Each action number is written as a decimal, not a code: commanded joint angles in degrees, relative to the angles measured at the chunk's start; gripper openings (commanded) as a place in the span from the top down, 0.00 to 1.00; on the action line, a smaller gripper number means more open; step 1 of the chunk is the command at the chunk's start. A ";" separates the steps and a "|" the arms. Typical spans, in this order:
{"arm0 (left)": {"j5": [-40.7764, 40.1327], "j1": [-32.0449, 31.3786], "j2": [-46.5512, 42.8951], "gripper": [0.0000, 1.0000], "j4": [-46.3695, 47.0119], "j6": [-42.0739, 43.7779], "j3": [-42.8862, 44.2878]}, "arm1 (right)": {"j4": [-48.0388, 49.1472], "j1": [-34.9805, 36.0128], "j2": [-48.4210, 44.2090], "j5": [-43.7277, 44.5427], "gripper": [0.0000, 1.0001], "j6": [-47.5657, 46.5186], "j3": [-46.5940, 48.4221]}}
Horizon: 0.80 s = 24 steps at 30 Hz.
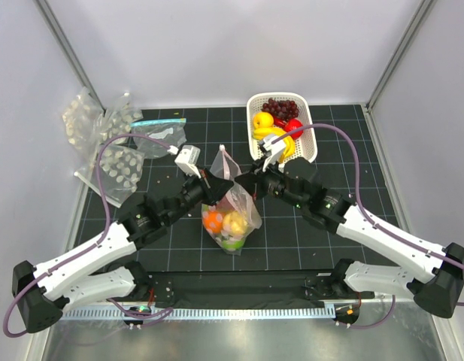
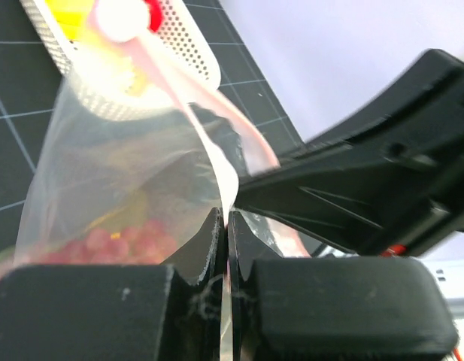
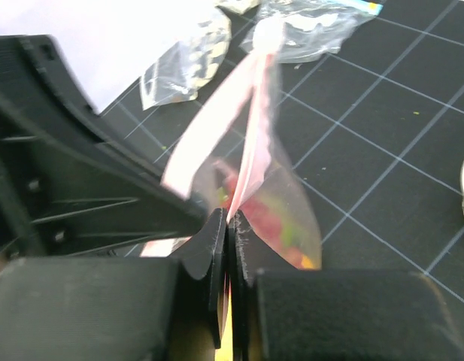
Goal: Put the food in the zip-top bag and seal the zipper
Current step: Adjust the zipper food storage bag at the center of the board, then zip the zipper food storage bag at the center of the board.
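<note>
The zip-top bag [image 1: 241, 204] stands in the middle of the mat with food [image 1: 223, 222] inside: orange, yellow and green pieces. Its pinkish zipper [image 1: 223, 159] rises to a peak above the two grippers. My left gripper [image 1: 218, 183] is shut on the zipper strip from the left, and my right gripper [image 1: 245, 183] is shut on it from the right, tips almost meeting. In the left wrist view the jaws [image 2: 224, 226] pinch the strip [image 2: 216, 128]. The right wrist view shows the same, with the jaws [image 3: 230, 226] pinching the strip [image 3: 250, 143].
A white perforated basket [image 1: 310, 150] at the back right holds grapes, a lemon, bananas and a red pepper. Several dotted clear bags [image 1: 104, 143] and a flat bag with a teal strip [image 1: 158, 122] lie at the back left. Purple cables arc over both arms.
</note>
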 commanded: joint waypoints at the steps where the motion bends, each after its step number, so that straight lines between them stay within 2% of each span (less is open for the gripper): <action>1: -4.97 0.13 -1.26 0.95 -0.47 1.38 1.53 | 1.62 0.32 -0.17 -5.73 0.90 -1.20 3.64; 8: -5.50 0.13 -2.06 0.96 -0.82 1.56 1.44 | 0.65 0.32 1.32 -9.52 0.86 -1.81 4.95; 10: -5.24 0.13 -1.97 0.96 -0.82 1.47 1.53 | 0.21 0.32 2.38 -10.31 0.81 -1.64 5.48; 11: -4.98 0.13 -1.97 0.96 -0.82 1.47 1.61 | -0.31 0.32 2.73 -10.49 0.75 -1.64 5.92; 12: -4.89 0.05 -1.88 0.96 -0.82 1.47 1.61 | -0.40 0.32 2.91 -10.58 0.60 -1.81 6.10; 14: -4.88 0.13 -1.97 0.96 -0.82 1.56 1.70 | -0.75 0.32 3.44 -11.10 0.49 -1.90 6.27; 15: -5.06 0.13 -2.14 0.96 -0.82 1.56 1.70 | -0.84 0.32 3.52 -11.37 0.37 -2.07 6.36; 17: -6.11 0.05 -2.58 0.96 -0.82 1.56 1.79 | -1.28 0.32 3.44 -11.89 0.23 -2.43 6.45; 20: -7.25 0.13 -3.02 0.96 -2.75 1.38 1.70 | -2.25 0.41 3.35 -12.25 0.18 -3.39 6.89; 24: -7.43 0.13 -3.20 0.96 -3.02 1.03 1.79 | -3.92 1.29 3.44 -12.16 0.18 -5.24 7.86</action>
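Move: The bag's rim is pinched in both grippers near mid-mouth, the right fingertips some 3 cm to the right of the left ones. The bag's food-filled bottom sits about 17 cm below the left hand and 4 cm back, straight under sideways; from the right hand it is 4 cm back and 3 cm left. The white rim corner lies roughly 10 cm ahead of the left hand and 2 cm left. The fruit basket stands some 25 cm ahead of it, 16 cm right and 18 cm lower. The bag's rim is let go on the right: that hand follows it about 3 cm left and 2 cm back, turning some 10 degrees counter-clockwise, and opens wide from nearly shut partway through. The left fingers keep their pinch, drawing the rim about 2 cm left. ##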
